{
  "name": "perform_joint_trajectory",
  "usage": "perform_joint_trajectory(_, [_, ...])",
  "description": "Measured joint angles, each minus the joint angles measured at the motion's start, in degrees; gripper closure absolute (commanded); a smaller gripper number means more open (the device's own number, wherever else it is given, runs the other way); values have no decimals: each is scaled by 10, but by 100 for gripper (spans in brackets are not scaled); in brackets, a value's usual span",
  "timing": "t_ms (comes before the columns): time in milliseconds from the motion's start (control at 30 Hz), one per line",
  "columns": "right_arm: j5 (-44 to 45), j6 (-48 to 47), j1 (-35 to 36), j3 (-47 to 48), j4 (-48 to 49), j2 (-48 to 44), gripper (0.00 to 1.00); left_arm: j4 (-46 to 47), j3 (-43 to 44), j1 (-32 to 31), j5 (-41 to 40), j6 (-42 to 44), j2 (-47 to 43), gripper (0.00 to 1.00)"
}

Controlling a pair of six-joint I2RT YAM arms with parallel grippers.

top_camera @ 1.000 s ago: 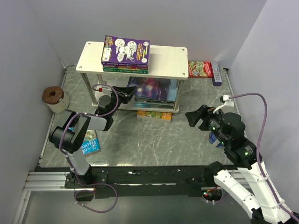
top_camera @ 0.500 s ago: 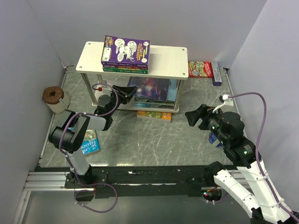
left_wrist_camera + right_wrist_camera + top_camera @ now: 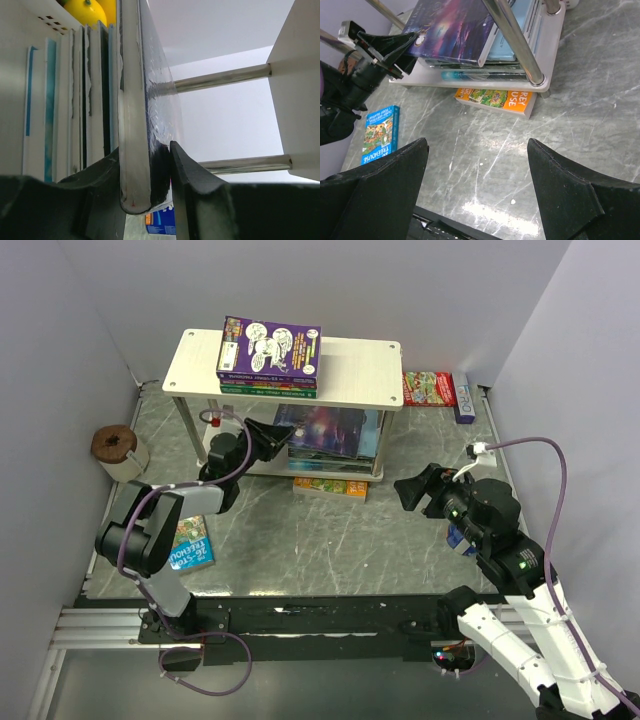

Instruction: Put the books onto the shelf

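The shelf [image 3: 350,370] stands at the back, with a purple book [image 3: 270,345] on a green one [image 3: 268,390] on its top board. A dark starry book [image 3: 325,430] [image 3: 455,25] lies on a stack on the lower board [image 3: 470,82]. My left gripper [image 3: 272,433] [image 3: 145,147] is at that book's left corner, its fingers against both faces of the book [image 3: 131,100]. An orange-and-green book [image 3: 330,487] lies under the shelf, and a blue book [image 3: 190,545] on the table near the left arm. My right gripper [image 3: 405,490] [image 3: 476,145] hangs open over bare table.
A brown-topped tape roll [image 3: 118,452] sits by the left wall. A red flat box [image 3: 430,388] lies behind the shelf's right end. Metal posts [image 3: 220,80] flank the lower tier. Walls close in on three sides.
My left arm has edged slightly to the left, its jaws still round the dark starry book's corner. The book has barely shifted. The right arm has not moved.
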Motion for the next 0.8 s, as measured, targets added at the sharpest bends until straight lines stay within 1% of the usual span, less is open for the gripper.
perform_joint_trajectory(267, [-4,4,-2,0,1,2,13,-71,41,-5,27,41,0,53])
perform_joint_trajectory(433, [-5,4,-2,0,4,3,13,-139,69,-7,35,82,-11,46])
perform_joint_trajectory(600, [-6,6,-2,0,5,4,13,-208,91,-10,24,110,-28,41])
perform_joint_trajectory(800, [-7,8,-2,-2,9,4,13,-283,117,-14,2,139,-41,38])
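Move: The dark Robinson Crusoe book lies on the lower shelf's pile; its middle is about 10 cm right of the left hand, 5 cm ahead and 2 cm below, with its near left corner already between the fingers. The pile's middle sits some 12 cm right, 6 cm ahead, 6 cm below. On the upper board, the purple book is roughly 8 cm ahead, 2 cm left, 14 cm up. From the right hand, the Crusoe book is about 20 cm ahead, 15 cm left, 9 cm below. The Crusoe book's left edge is nudged to the right, farther onto the pile, as the left hand travels about 1.5 cm that way, then eases back a little. Meanwhile the wrist rolls some 15 degrees, its left side rising, and the fingers open wider around the corner, one below and one above the book. ##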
